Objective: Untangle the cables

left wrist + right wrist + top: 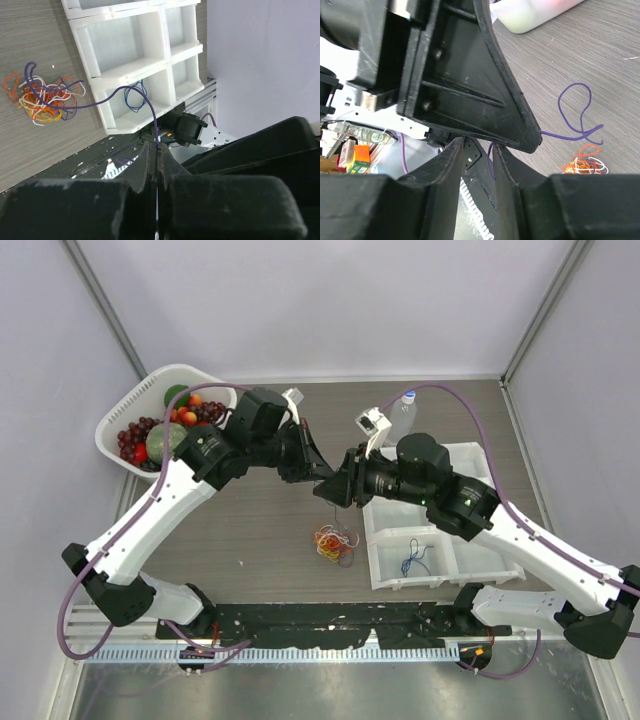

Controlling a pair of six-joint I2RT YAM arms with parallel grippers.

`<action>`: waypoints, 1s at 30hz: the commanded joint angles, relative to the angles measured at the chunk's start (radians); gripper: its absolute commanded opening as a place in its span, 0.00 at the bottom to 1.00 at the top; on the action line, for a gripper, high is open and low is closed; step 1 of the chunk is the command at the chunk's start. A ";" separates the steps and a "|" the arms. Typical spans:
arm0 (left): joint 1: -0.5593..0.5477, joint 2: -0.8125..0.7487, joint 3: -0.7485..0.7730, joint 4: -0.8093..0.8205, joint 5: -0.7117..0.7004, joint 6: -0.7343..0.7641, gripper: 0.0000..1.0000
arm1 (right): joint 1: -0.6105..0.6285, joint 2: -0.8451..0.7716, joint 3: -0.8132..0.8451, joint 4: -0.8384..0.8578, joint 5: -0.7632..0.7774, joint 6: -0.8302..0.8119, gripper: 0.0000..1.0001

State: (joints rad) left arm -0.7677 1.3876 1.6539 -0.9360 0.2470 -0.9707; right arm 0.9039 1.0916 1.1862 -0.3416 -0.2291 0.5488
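The cables lie as a tangle of orange, red, white and purple wires on the table, also seen in the left wrist view as the tangle. A purple cable runs out of it up to my left gripper, which is shut on its end. The grippers meet tip to tip above the tangle: left gripper, right gripper. My right gripper stands open just under the left one's finger, with the purple cable hanging between its jaws, close to the right-hand finger.
A white compartment tray stands to the right of the tangle, with a blue cable in one compartment. A white basket of fruit stands at the back left. A clear bottle lies behind the right arm.
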 commanded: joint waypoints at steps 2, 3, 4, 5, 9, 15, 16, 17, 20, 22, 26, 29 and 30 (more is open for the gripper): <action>0.002 -0.042 0.001 0.059 0.034 -0.037 0.00 | 0.006 -0.016 -0.049 0.107 -0.013 0.048 0.32; 0.004 -0.044 0.003 0.062 0.035 -0.039 0.00 | 0.007 -0.021 -0.057 0.116 -0.013 0.053 0.32; 0.004 -0.044 0.004 0.063 0.038 -0.042 0.00 | 0.006 -0.021 -0.063 0.118 -0.004 0.054 0.32; 0.004 -0.044 0.006 0.063 0.040 -0.043 0.00 | 0.007 -0.022 -0.066 0.118 0.002 0.054 0.33; 0.004 -0.038 0.017 0.059 0.046 -0.043 0.00 | 0.006 -0.025 -0.060 0.095 0.027 0.040 0.30; 0.004 -0.032 0.035 0.011 0.011 -0.017 0.03 | 0.007 -0.056 -0.060 0.040 0.155 0.046 0.01; 0.008 -0.033 0.041 -0.007 0.002 -0.019 0.10 | 0.006 -0.068 -0.060 0.024 0.190 0.049 0.01; 0.014 -0.039 0.041 -0.018 -0.008 -0.019 0.22 | 0.006 -0.075 -0.060 -0.017 0.273 0.060 0.01; 0.048 -0.076 0.023 -0.032 -0.058 -0.026 0.55 | 0.006 -0.116 -0.063 -0.098 0.414 0.120 0.01; 0.073 -0.119 -0.003 -0.026 -0.096 -0.034 0.67 | 0.000 -0.140 -0.077 -0.143 0.476 0.167 0.01; 0.113 -0.188 -0.069 0.014 -0.127 -0.059 0.76 | -0.034 -0.173 -0.120 -0.180 0.491 0.275 0.00; 0.119 -0.210 -0.091 0.026 -0.126 -0.068 0.77 | -0.080 -0.194 -0.161 -0.191 0.444 0.368 0.01; 0.120 -0.210 -0.094 0.025 -0.121 -0.068 0.77 | -0.120 -0.199 -0.174 -0.189 0.409 0.403 0.01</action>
State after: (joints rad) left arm -0.6506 1.1995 1.5764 -0.9524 0.1455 -1.0225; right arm 0.8570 0.9127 1.0565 -0.5022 0.1913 0.7849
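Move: The left fingers already hold the purple cable; the open right fingers wait beneath their tips, about 2 cm below and 1 cm back from the left hand, level with it sideways. From the right hand the cable strand to grasp is about 1 cm ahead, 1 cm left and level with it. The tangle lies straight below the right hand, some 31 cm down, and the white tray's middle about 8 cm ahead, 22 cm right and 31 cm down. Down about 2 cm goes the right hand, beside the nearly still left fingers, and it closes to pinch the purple cable before the left fingers open wide. The right hand then carries the cable some 8 cm right and 4 cm forward towards the tray, turning about 30 degrees clockwise and sinking slightly near the end, while the left backs away some 6 cm left and a little up. ##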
